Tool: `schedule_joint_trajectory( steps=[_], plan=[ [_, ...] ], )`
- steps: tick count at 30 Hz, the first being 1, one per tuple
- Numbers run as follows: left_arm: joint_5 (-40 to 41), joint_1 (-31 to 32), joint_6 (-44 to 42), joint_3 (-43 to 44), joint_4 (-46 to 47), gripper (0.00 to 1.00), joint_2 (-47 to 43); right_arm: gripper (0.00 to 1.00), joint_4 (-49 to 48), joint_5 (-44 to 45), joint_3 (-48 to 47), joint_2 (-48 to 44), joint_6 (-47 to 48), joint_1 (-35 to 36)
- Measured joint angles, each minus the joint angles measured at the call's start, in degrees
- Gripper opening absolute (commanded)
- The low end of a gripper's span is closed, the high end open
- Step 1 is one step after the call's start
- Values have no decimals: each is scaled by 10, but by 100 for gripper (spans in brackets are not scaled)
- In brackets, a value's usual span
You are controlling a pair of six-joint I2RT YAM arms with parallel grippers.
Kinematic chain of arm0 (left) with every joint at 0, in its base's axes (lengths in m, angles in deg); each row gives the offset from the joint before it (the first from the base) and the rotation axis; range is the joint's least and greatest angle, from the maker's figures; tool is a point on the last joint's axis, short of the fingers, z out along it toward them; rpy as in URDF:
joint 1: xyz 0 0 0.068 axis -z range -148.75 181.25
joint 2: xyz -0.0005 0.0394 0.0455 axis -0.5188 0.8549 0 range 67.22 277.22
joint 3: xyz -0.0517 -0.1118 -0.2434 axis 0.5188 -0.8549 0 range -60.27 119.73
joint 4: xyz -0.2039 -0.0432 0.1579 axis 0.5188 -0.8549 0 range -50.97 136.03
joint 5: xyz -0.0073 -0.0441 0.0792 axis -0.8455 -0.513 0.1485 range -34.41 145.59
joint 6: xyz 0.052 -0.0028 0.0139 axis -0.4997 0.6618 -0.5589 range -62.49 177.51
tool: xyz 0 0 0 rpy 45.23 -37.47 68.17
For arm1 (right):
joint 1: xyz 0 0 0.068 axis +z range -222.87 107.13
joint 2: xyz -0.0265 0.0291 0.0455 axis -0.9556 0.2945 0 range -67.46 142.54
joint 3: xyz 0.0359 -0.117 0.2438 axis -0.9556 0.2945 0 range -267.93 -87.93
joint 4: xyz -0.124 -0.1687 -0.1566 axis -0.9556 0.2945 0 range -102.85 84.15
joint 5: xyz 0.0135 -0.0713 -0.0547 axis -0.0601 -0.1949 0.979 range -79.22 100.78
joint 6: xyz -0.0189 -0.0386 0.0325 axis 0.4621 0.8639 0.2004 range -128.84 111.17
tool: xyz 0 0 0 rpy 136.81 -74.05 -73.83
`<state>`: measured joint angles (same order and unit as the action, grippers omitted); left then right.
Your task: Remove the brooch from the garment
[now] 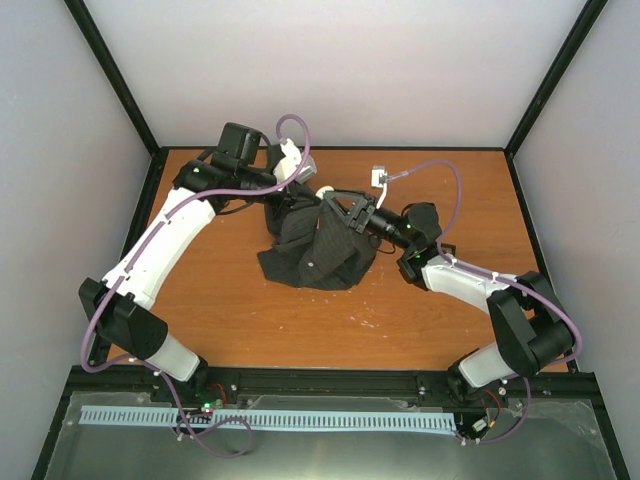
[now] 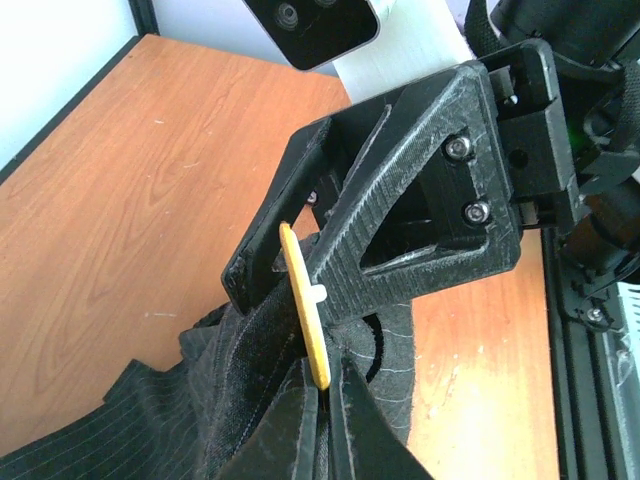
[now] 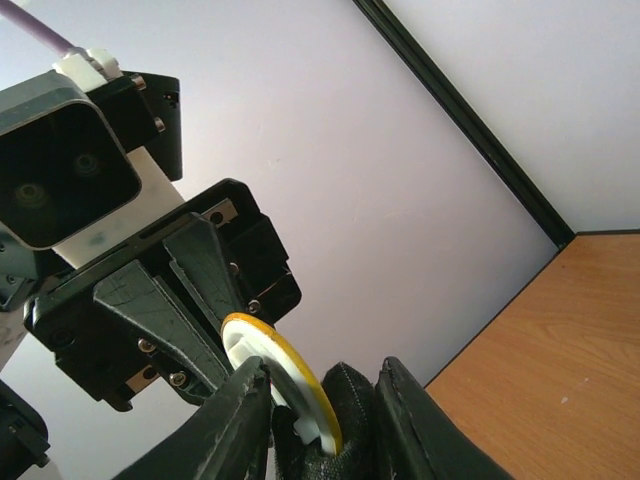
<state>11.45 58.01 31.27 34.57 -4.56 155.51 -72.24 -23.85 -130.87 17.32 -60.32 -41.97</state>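
Note:
The garment (image 1: 315, 255), dark pinstriped cloth, lies bunched at the table's middle with both grippers meeting over its upper edge. The disc (image 3: 285, 375) is yellow-rimmed with a white back; the left wrist view shows the disc (image 2: 305, 305) edge-on. My right gripper (image 3: 322, 380) has the disc and a fold of cloth between its fingers (image 3: 235, 415). My left gripper (image 2: 325, 390) is shut on the edge of the disc. From above, the left gripper (image 1: 293, 190) and right gripper (image 1: 338, 207) nearly touch.
A small white camera (image 1: 378, 177) with a purple cable sits on the right arm, above the wooden table (image 1: 230, 310). Black frame posts and pale walls enclose the table on three sides. A rail (image 1: 330, 382) runs along the near edge.

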Motion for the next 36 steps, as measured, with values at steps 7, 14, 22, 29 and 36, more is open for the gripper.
schedule_joint_trajectory(
  steps=[7,14,22,29,36],
  plan=[
    [31,0,-22,0,-3,1,-3,37,59,13,-24,1,17,8],
    [58,-1,-21,2,-5,1,-6,43,130,20,-52,-1,61,10],
    [24,-1,40,2,-6,1,-6,48,177,12,-46,-36,89,14],
    [-12,9,70,0,-3,1,-13,58,177,-11,-22,-78,106,5],
    [39,30,7,-31,32,1,-43,62,184,-50,-11,-106,121,-12]
  ],
)
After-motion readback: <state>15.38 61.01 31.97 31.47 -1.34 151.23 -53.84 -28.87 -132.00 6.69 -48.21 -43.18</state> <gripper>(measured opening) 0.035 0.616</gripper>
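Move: Just off the left fingertips, which already pinch it by one edge, the brooch has its middle about 3 cm to that hand's right and 1 cm below. From the right hand it lies some 2 cm left, 1 cm ahead and 2 cm above. The peak of the garment fold stands between the right fingers, about 1 cm left of that hand and 1 cm below, level with it forward. Opening from about a third to nearly two thirds, the right fingers first follow the brooch 1.5 cm forward and left, then back off about 4 cm, also rightward and up, while the hand rolls some 10 degrees, left side dropping. The left hand keeps its pinch, going about 1 cm forward and left, then roughly 3 cm back with some rise and rightward drift. ##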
